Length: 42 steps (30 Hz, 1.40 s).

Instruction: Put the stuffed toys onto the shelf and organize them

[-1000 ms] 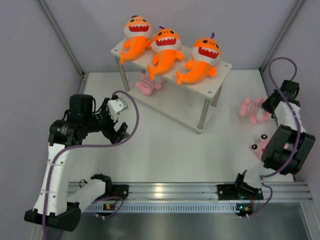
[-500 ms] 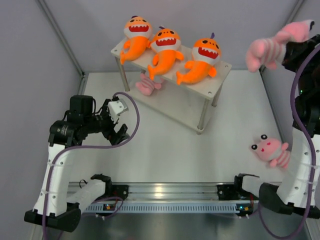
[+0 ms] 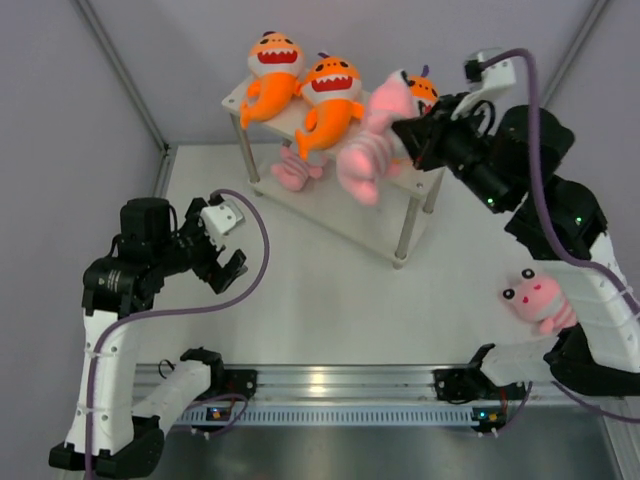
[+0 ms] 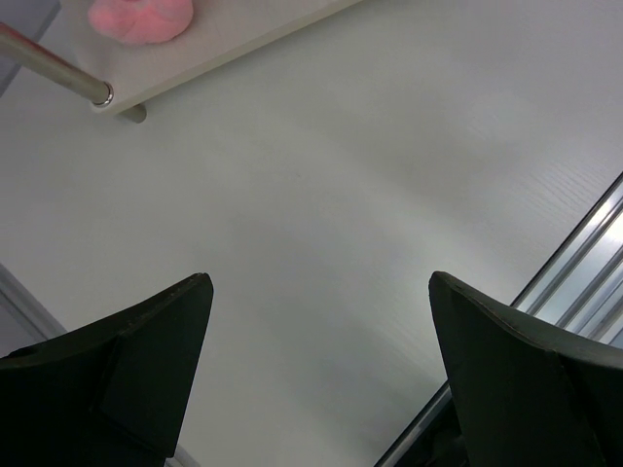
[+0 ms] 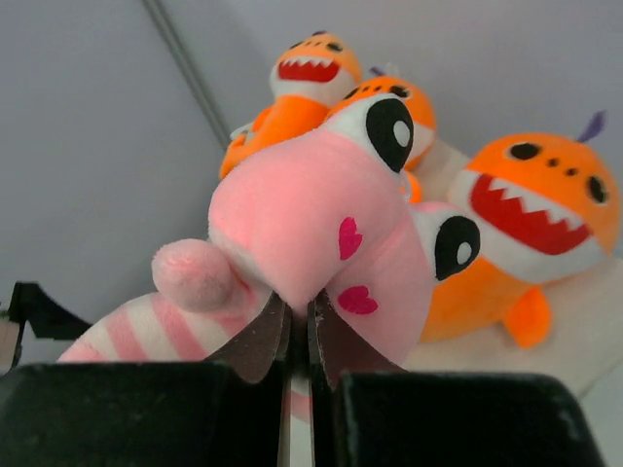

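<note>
Two orange sharks (image 3: 275, 70) (image 3: 335, 95) lie on the top tier of the white shelf (image 3: 428, 168). A third shark (image 3: 426, 92) is partly hidden behind the pink striped plush (image 3: 368, 140). My right gripper (image 3: 405, 128) is shut on that plush's head and holds it in the air over the tier's right part. The right wrist view shows the gripper (image 5: 299, 306) pinching the pink face (image 5: 311, 224) with a shark (image 5: 531, 214) behind. Another pink plush (image 3: 293, 172) lies on the lower tier. A third pink one (image 3: 540, 300) rests on the table at right. My left gripper (image 3: 222, 262) (image 4: 321, 292) hangs open over bare table.
A silver shelf leg (image 4: 58, 68) and the lower-tier pink plush (image 4: 141, 15) show at the top left of the left wrist view. The aluminium rail (image 3: 340, 385) carrying the arm bases runs along the near edge. Grey walls close the back and sides.
My right arm has swung from the right wall to over the shelf's top tier, carrying the pink plush. The left arm has drifted slightly left, still open.
</note>
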Motion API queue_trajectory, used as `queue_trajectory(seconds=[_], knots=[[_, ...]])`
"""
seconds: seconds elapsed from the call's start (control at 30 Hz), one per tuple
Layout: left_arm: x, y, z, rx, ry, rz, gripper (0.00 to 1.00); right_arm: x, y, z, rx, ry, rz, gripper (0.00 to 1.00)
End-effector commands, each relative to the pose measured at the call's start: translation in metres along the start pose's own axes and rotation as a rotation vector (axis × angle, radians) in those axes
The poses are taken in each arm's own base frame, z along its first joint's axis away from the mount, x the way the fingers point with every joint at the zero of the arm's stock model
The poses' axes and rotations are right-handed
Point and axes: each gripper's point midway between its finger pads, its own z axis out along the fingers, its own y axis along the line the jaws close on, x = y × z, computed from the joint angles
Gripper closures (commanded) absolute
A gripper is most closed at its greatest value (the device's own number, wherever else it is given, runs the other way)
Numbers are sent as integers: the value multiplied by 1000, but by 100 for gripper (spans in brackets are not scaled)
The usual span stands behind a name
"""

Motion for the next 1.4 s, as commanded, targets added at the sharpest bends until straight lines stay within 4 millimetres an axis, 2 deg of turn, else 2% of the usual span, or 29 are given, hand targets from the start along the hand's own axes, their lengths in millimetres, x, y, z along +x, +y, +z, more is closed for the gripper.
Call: queue_trajectory(seconds=[0.0,0.17,0.3,0.5,0.6,0.67,0.77,0.97,1.13,1.27,1.37], knots=[[-7,3,-13,-40,-28,9,1,16,51,9,-67,24,-47,100],[-5,-1,-17,-40,-29,19,1,50,86,9,-110,83,-45,100],[-3,-3,-20,-35,-29,27,1,94,109,16,-134,178,-42,100],[-5,-12,-18,12,-49,14,1,146,154,25,-199,238,22,100],[-7,-15,-18,27,-61,13,1,164,163,33,-188,258,27,100],[-9,-17,-18,39,-72,14,1,169,167,39,-181,253,38,100],[-10,-19,-19,45,-78,14,1,189,170,52,-151,262,23,100],[-13,-25,-21,71,-97,22,1,216,168,70,-99,294,-40,100],[-17,-31,-18,121,-117,11,1,230,171,81,-96,320,-47,100],[-21,-17,-7,110,-109,18,1,231,182,85,-129,327,-37,100],[-13,0,5,66,-60,5,1,227,185,85,-147,319,-24,100]])
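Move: The right hand holds the pink toy high in front of the shelf top, and the open left gripper it is heading for lies about 30 cm to its left, 10 cm back and 24 cm below. The middle orange shark is some 14 cm ahead and 10 cm left of the right hand, the right-hand shark 13 cm ahead and 2 cm right, both roughly 15 cm lower. From the left hand, the pink toy is about 27 cm right, 9 cm ahead and 22 cm up. Still pinching the pink toy by its head end in shut fingers, the right hand swings it left about 25 cm and down some 22 cm, away from the shelf top to the open left gripper, easing slightly back, then forward again. It tips down and rolls its left side lower by about 15 degrees each. The left hand waits wide open, drifting only a couple of centimetres; the toy's striped lower end comes up close to its finger nearer the base. ##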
